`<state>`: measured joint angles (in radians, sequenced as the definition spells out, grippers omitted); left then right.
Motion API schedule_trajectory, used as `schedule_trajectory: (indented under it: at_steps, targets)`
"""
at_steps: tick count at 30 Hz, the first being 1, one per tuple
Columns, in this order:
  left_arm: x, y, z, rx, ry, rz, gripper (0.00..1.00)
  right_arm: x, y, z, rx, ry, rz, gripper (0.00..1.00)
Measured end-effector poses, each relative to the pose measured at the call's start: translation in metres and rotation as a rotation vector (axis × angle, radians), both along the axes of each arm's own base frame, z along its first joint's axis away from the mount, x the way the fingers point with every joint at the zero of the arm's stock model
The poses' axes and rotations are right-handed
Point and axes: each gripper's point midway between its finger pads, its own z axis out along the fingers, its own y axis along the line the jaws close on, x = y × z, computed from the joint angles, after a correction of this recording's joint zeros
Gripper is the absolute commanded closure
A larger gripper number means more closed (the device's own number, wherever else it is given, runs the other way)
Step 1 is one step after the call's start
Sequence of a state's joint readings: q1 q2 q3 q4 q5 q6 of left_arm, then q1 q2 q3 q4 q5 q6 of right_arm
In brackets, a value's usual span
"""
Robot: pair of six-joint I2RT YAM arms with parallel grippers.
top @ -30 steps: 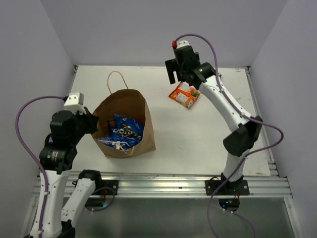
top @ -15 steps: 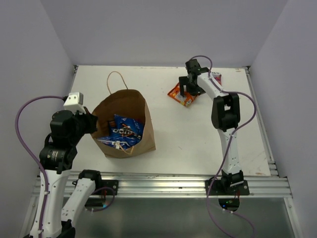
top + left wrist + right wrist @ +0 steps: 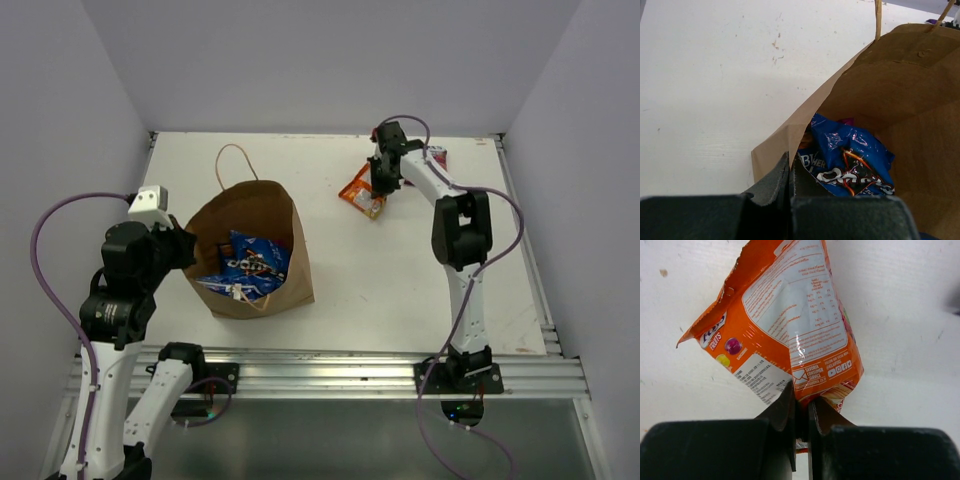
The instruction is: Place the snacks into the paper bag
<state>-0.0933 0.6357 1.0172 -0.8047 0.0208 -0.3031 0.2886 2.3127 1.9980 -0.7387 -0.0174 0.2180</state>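
Observation:
The brown paper bag (image 3: 243, 203) stands open at the left of the table, and my left gripper (image 3: 187, 248) is shut on its left rim (image 3: 782, 137). A blue chip bag (image 3: 852, 157) lies inside it on other snacks; a bit of pink (image 3: 846, 120) shows behind it. The orange packet (image 3: 360, 193) lies at the back of the table, right of the bag. My right gripper (image 3: 378, 180) is down on it. In the right wrist view its jaws (image 3: 802, 397) are pinched on the lower edge of the orange packet (image 3: 790, 325).
One loop handle (image 3: 238, 160) of the bag stands up from its back rim. A small dark packet with red (image 3: 437, 155) sits near the back right corner, beside the right arm's forearm. Metal rails run along the near and right table edges.
The right arm dropped from above the orange packet down onto it and its jaws went from open to shut on the packet's edge. The left arm and bag have not moved.

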Motion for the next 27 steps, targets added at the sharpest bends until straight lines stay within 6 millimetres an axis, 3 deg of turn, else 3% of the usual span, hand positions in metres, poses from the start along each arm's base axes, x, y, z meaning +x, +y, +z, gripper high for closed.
schedule_trajectory:
  at_steps: [3,6,8,11,14,17,19,22,27]
  targets:
    - [0.0,0.0,0.0,0.0,0.0,0.0,1.0,-0.02,-0.002,0.017,-0.016,0.018,0.017,1.0]
    - [0.0,0.0,0.0,-0.001,-0.001,-0.001,1.0,-0.036,0.01,0.07,-0.024,-0.04,0.059,1.0]
    - [-0.001,0.0,0.0,-0.001,-0.001,-0.001,1.0,-0.041,0.035,0.132,-0.002,-0.155,0.114,1.0]
    - [-0.001,-0.001,0.0,-0.002,-0.001,-0.005,1.0,-0.062,0.092,0.253,0.111,-0.422,0.223,1.0]
    - [-0.001,-0.002,0.0,-0.004,-0.001,-0.009,1.0,-0.122,0.135,0.357,0.268,-0.624,0.348,1.0]
    - [-0.001,-0.003,0.0,-0.006,0.0,-0.016,1.0,-0.182,0.151,0.419,0.399,-0.721,0.444,1.0]
    - [-0.001,-0.004,0.0,-0.008,0.0,-0.02,1.0,-0.202,0.154,0.432,0.437,-0.735,0.474,1.0]
    - [-0.001,-0.005,0.0,-0.011,-0.001,-0.024,1.0,-0.217,0.168,0.418,0.442,-0.685,0.513,1.0]
    - [-0.002,-0.005,0.001,-0.012,-0.004,-0.027,1.0,-0.235,0.222,0.33,0.363,-0.462,0.611,1.0]
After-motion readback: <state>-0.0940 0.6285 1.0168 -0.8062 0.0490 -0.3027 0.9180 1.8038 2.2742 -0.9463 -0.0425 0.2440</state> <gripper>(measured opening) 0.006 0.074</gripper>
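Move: The right hand, just above the table, already pinches the orange snack pack. The paper bag's middle lies about 27 cm back and 28 cm to its left, some 10 cm higher, with the blue snack pack inside it about 29 cm back, 26 cm left and 5 cm up. The pink snack pack is roughly 9 cm ahead and 12 cm right. From the left hand, pinching the rim, the bag's middle is 11 cm right, 2 cm ahead and 13 cm below. Up first, almost steeply, the right hand swings the orange pack some 43 cm high while sweeping back and left towards the paper bag, then sinks about 10 cm over its far right rim, fingers still shut. The fingers tip up by about 40 degrees, then partly back down, as the hand turns counter-clockwise. The left hand keeps its pinch on the bag's rim, nearly still. ##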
